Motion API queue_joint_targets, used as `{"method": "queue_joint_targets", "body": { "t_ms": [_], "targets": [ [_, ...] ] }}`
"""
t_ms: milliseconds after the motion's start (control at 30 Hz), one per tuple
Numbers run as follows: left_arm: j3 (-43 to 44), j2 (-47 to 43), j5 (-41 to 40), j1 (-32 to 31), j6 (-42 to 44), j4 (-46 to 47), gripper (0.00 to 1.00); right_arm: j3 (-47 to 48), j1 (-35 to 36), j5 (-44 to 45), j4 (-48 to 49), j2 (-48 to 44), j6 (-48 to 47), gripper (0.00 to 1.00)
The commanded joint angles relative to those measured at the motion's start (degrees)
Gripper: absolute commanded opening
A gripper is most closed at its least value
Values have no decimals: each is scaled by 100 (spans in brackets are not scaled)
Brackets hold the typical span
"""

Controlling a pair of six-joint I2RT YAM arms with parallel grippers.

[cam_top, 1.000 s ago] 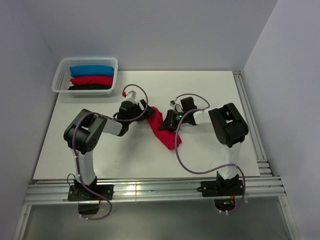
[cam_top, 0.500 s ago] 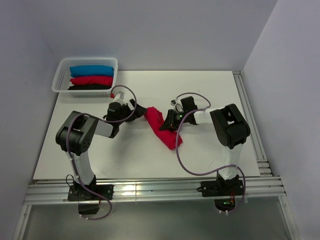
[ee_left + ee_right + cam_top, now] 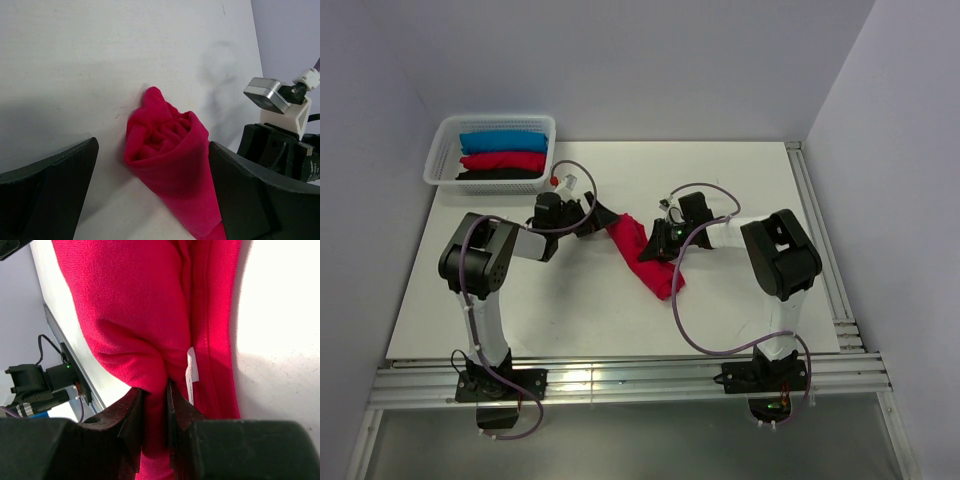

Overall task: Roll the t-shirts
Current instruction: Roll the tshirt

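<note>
A crimson-red t-shirt (image 3: 642,250) lies rolled in a long bundle on the white table, running from upper left to lower right. My left gripper (image 3: 601,219) is open at the roll's upper-left end; in the left wrist view the coiled end (image 3: 167,145) sits between the spread fingers (image 3: 47,195), untouched. My right gripper (image 3: 657,240) is shut on a fold of the red t-shirt (image 3: 145,325) at the roll's right side, next to the pale neck label (image 3: 191,369). Rolled blue, red and black t-shirts (image 3: 503,155) lie in the basket.
The white lattice basket (image 3: 438,155) stands at the back left of the table. A metal rail (image 3: 820,250) runs along the table's right edge. Walls close in at the back and both sides.
My left gripper opened a little wider and drew back to the left, then came in a little again. The right gripper kept its hold and hardly moved.
</note>
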Motion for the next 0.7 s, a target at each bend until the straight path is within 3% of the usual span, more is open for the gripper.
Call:
{"method": "queue_joint_targets", "body": {
  "t_ms": [0,67,167,300,467,600,667],
  "targets": [
    [169,329,492,10,196,-783,100,-151,-16,1270,-754,242,-531,0],
    [336,521,519,18,213,-1021,100,-151,-16,1244,-736,224,-531,0],
    [705,803,632,27,283,-1408,91,-169,-7,1243,-745,207,-548,0],
    [1022,1111,905,80,371,-1611,70,-178,-7,1243,-745,198,-548,0],
    [1005,1191,1143,106,433,-1681,59,-160,-7,1208,-736,224,-557,0],
    [1005,1243,1318,97,407,-1488,30,-160,-7,1191,-727,224,-548,0],
    [979,1226,1388,89,380,-1357,21,-151,2,1191,-736,224,-557,0]
  ]
}}
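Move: Just off the left fingertips, the loose upper-left end of the rolled t-shirt lies about 3 cm to the right, 1 cm back and 3 cm below. The roll's other end is some 14 cm to the right and 17 cm back; the white basket's middle stands roughly 27 cm left and 14 cm farther out. From the right hand, which already grips the roll's middle, the loose end lies about 8 cm left and 8 cm ahead. Closing from wide open, the left fingers sink about 3 cm and shift some 2 cm right onto the loose end of the roll, swinging slightly forward first and then easing back, while the wrist turns about 10 degrees clockwise and tips a little down. They come to pinch the cloth between their pads; the right hand stays put and keeps its grip on the roll's middle. ##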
